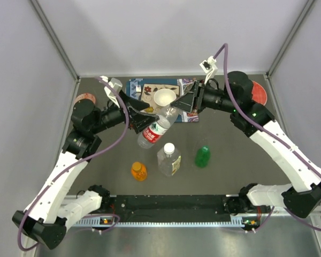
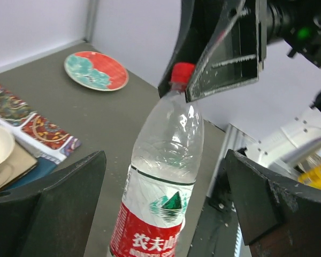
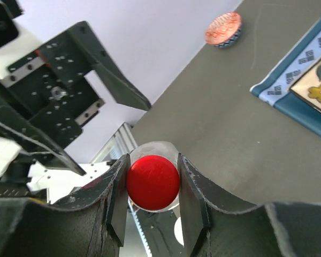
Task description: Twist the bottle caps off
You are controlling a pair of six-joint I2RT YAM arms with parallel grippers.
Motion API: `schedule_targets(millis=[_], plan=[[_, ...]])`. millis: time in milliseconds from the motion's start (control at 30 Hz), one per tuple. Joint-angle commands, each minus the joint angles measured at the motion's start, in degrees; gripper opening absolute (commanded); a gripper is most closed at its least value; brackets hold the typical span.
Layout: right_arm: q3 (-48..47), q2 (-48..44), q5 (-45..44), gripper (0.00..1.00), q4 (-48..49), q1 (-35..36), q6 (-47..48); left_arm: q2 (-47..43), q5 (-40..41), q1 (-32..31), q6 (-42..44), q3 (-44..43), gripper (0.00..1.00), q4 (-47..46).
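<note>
The small clear bottle with the red label leans tilted over the table. My right gripper is shut on its red cap, one pad on each side. In the top view the right gripper covers that cap. My left gripper is wide open just short of the bottle's body, with both fingers apart from it. Nearer the arm bases stand the larger clear bottle with a white cap, the green bottle and the squat orange bottle.
A white bowl sits on a patterned mat at the back, just behind both grippers. A red plate lies at the back right and a small dish at the back left. Grey walls enclose the table.
</note>
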State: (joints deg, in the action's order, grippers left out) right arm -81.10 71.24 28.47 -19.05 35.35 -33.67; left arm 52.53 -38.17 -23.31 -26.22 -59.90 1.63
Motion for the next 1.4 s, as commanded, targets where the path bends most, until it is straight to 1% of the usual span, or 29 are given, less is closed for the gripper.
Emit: schedule_targets(millis=[0,167,400,600,733,800,1033,1067,1100,1367], plan=[[-3.9,-1.7,5.9,0.0,3.4,-0.5,-1.4,-0.2,-12.9,-0.4,3.1,-3.2,0.99,-4.6],[-6.8,-1.7,7.7,0.0,2.6,-0.4,-1.6,0.6,-16.4,-1.2,6.2,-3.8,0.99,-3.6],[-7.9,-2.7,8.4,0.0,2.0,-0.4,-0.8,3.1,-19.3,-1.7,5.8,-3.1,0.99,-4.1],[-9.0,-2.6,9.3,0.0,2.3,-0.3,-1.0,4.4,-20.1,-2.7,6.1,-2.4,0.99,-3.7],[-9.5,-2.6,10.4,0.0,3.0,-0.3,-1.8,4.9,-20.0,-3.6,7.8,-2.2,0.99,-1.9],[-9.6,-2.5,11.0,0.0,3.5,-0.4,-2.2,5.3,-20.0,-4.2,8.5,-1.9,0.97,-0.2],[-9.3,-1.8,12.6,0.0,3.7,-0.3,-2.8,6.3,-20.8,-6.1,10.4,-0.9,0.87,1.6],[-9.2,-1.9,12.7,0.0,3.8,-0.4,-2.8,6.4,-20.9,-6.3,10.6,-0.9,0.85,1.8],[-9.0,-1.9,12.7,0.0,3.7,-0.3,-2.9,6.5,-21.1,-6.5,10.7,-0.8,0.81,1.9],[-7.7,-2.5,11.2,0.0,3.2,-0.3,-2.5,6.9,-20.7,-7.5,12.5,-0.6,0.66,2.9]])
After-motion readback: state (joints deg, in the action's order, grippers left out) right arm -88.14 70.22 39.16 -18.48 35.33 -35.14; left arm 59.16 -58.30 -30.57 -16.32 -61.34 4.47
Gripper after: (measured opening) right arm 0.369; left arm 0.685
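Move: The red-capped bottle, already held by its cap in the right hand, has its middle about 5 cm right of the left hand, 2 cm back and 9 cm below; from the right hand it is 4 cm back, 4 cm left and 9 below. From the left hand the white-capped bottle stands some 6 cm back, 6 cm right and the orange bottle 8 cm back, 7 cm left, both over 30 cm below. Right lifts the held bottle 6 cm and back; left comes back, right and down, closing around the label. ##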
